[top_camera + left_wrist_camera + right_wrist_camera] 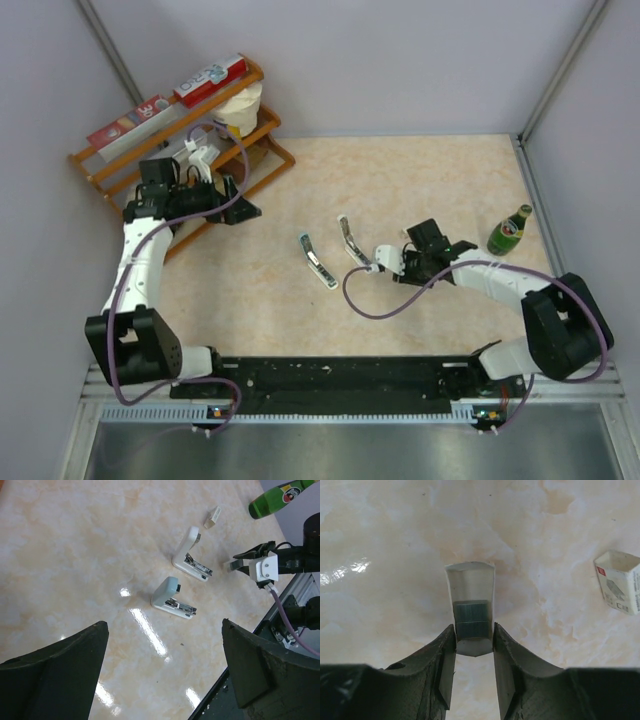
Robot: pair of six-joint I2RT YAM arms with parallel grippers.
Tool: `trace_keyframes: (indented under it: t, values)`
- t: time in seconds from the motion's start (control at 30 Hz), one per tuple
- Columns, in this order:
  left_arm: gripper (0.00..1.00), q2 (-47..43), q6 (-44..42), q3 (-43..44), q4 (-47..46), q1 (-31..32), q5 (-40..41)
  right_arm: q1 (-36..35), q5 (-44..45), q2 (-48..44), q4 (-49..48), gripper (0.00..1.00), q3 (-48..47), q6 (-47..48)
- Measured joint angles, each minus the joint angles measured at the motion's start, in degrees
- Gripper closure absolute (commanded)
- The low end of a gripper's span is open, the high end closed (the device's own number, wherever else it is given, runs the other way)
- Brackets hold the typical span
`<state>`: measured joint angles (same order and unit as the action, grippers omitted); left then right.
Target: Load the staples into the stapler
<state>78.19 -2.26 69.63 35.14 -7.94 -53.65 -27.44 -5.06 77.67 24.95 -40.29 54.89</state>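
My right gripper [474, 630] is shut on a small white open tray of staples [472, 617], its fingertips pressing the tray's two sides; two dark grey staple strips lie inside. It hangs low over the table just right of two white staplers, both lying swung open with their metal channels exposed: one [350, 243] nearer the gripper [375, 265], the other [318, 262] further left. In the left wrist view both staplers [192, 555] [172, 596] show ahead. My left gripper [240, 212] [164, 622] stands wide open and empty, high by the shelf at far left.
The empty white staple box sleeve [619, 581] [214, 516] lies on the table behind the tray. A green bottle [510, 230] stands at the right wall. A wooden shelf [180, 130] with boxes stands at the back left. A purple cable [385, 305] loops below the right arm.
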Motion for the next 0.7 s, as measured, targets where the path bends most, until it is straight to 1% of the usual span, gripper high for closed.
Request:
trace_keyframes:
  t: [0.13, 0.3, 0.53, 0.7]
  values:
    - [0.02, -3.9, -0.9, -1.6, -0.1, -0.6, 0.0, -2.0, 1.6, 3.5, 0.1, 0.51, -0.9, 0.1]
    - [0.02, -8.6, -1.1, -4.5, -0.6, -2.0, -0.2, -2.6, 4.7, 3.7, -1.3, 0.42, -0.9, 0.0]
    - [0.02, -9.8, -1.2, -6.4, -0.9, -5.6, -1.3, -2.7, 8.5, -1.0, -6.2, 0.41, 2.1, -0.2]
    - [0.02, -10.4, -1.5, -7.5, -0.6, -6.4, -2.2, -2.6, 10.8, -1.7, -10.8, 0.42, 5.0, -1.5]
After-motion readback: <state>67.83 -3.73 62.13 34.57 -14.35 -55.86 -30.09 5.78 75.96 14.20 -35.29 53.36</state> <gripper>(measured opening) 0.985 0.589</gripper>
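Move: The tray of staples sits between the right fingertips just over the table, its middle about 2 cm to the left of the hand point and 1 cm below. The empty staple box stands some 10 cm ahead and 2 cm right of the right hand; the white open stapler about 7 cm ahead and 10 cm left, the light-blue one 3 cm ahead and 20 cm left. From the left hand the tray is roughly 32 cm right, 5 cm back and 22 cm down. Down about 1 cm first, the right hand then spreads its fingers from about a third to over half open and lets go of the tray, moving some 2 cm forward as it rises slightly and dips again, its fingertips tilting forward by about 10 degrees. The left hand, empty and wide open, draws back and left, farther from the staplers. ##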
